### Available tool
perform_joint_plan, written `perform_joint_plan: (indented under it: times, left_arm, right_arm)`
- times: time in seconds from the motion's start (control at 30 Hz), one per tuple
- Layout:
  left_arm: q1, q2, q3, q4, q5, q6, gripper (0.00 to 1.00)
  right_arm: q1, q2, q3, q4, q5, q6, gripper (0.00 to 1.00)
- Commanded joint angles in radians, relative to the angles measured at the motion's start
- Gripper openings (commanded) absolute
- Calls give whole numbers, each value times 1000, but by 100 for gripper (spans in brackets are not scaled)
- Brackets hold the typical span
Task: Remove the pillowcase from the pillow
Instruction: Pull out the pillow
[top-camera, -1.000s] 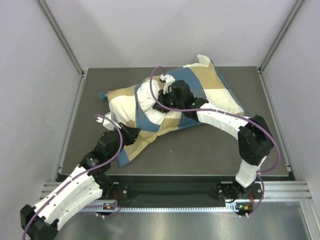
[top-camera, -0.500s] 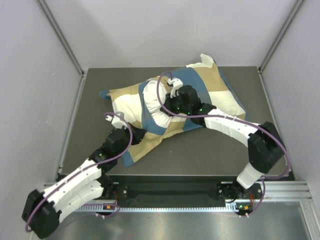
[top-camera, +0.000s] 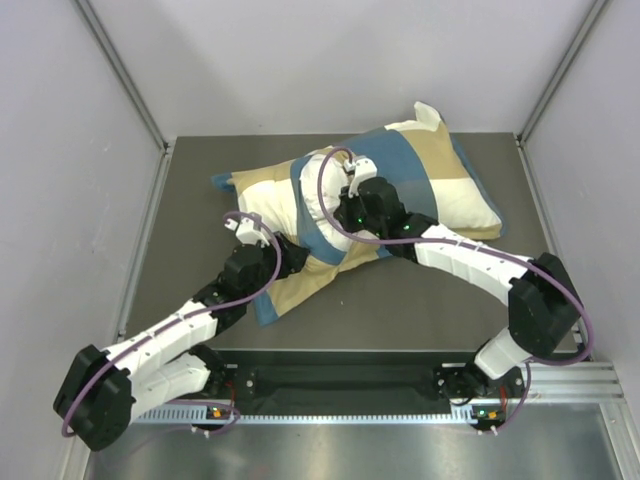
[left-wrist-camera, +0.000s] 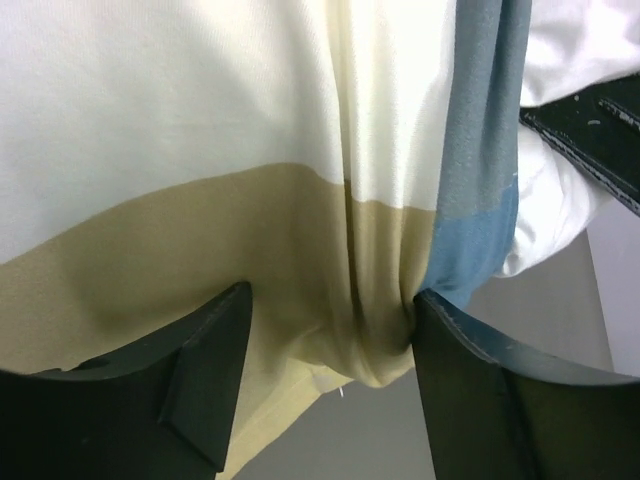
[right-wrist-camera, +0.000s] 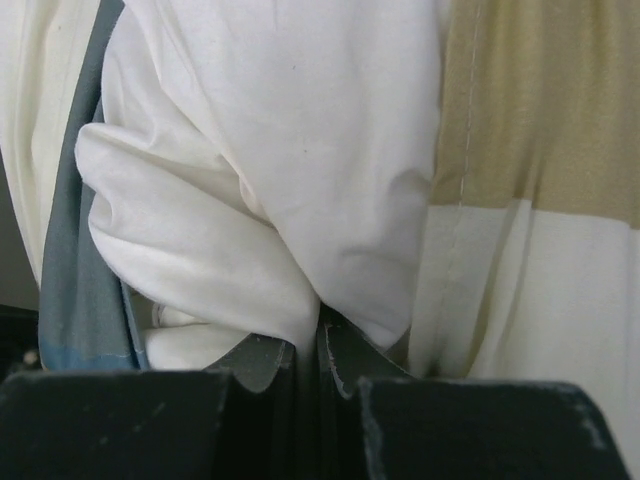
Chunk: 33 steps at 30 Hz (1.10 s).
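Observation:
The checked pillowcase (top-camera: 440, 185) lies across the back middle of the table, with the white pillow (top-camera: 312, 190) bulging out of its near-left opening. My right gripper (top-camera: 345, 192) is at that bulge. In the right wrist view the gripper (right-wrist-camera: 318, 335) is shut on a fold of the pillow (right-wrist-camera: 300, 150), with the pillowcase (right-wrist-camera: 540, 150) to its right. My left gripper (top-camera: 297, 257) is at the pillowcase's blue band beside the bulge. In the left wrist view it (left-wrist-camera: 332, 300) stands open, a bunched tan fold of pillowcase (left-wrist-camera: 200, 230) hanging between the fingers and touching the right one. Some pillow (left-wrist-camera: 560, 190) shows at the right.
The dark grey table (top-camera: 430, 300) is enclosed by plain grey walls (top-camera: 60, 200) on the left, right and back. A metal rail (top-camera: 560, 375) runs along the near edge by the arm bases.
My left gripper has opened and released its pinch on the pillowcase after reaching farther in. The right arm has dragged the pillow and cover toward the back right.

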Motion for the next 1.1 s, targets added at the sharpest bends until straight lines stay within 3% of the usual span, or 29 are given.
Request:
perform_joint_plan:
  times: [0.0,0.23,0.43,0.7,0.97,1.07]
  left_arm:
    - [22,-6,47,11,-101,16,69]
    - [90,8,39,129,-99,-43,72]
    - [113,-41,48,219,49,-43,70]
    - [116,-133,101,91,16,-40,72]
    - [140,-1,202,-21,91,-39,70]
    - [140,-33,191,-82,103,-37,68]
  right_arm:
    - [4,-10,-37,-109,213,-36,0]
    - [63,-19,-57,-109,234,-21,0]
    - [69,-39,-77,-115,253,-25,0]
    - [72,-45,-72,-124,253,-25,0]
    - [83,-56,-60,-135,260,-27,0]
    - [83,-59,-57,-136,267,-27,0]
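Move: The pillowcase's blue band, where I need a fresh hold, has its middle about 9 cm ahead of my open left hand, 3 cm right and 3 cm lower; the bared white pillow bulge lies 13 cm ahead, 6 cm right, about level. The loose blue corner is some 12 cm back, 8 cm left and 9 cm lower. My right hand grips the bulge, whose middle is 4 cm ahead and 4 cm left; from it the blue band is 1 cm ahead and 6 cm left, 4 cm lower. I lift my left hand, fingers staying open, clear of the tan fold I have already let go of: a slow start, then a quick rise of about 10 cm with a 2 cm dip at the end, working forward some 4 cm and slightly left over the pillowcase. Its fingers tip up about 10 degrees and its left side dips before easing partly back. My right hand keeps its pinch on the white pillow, easing back barely 2 cm. ##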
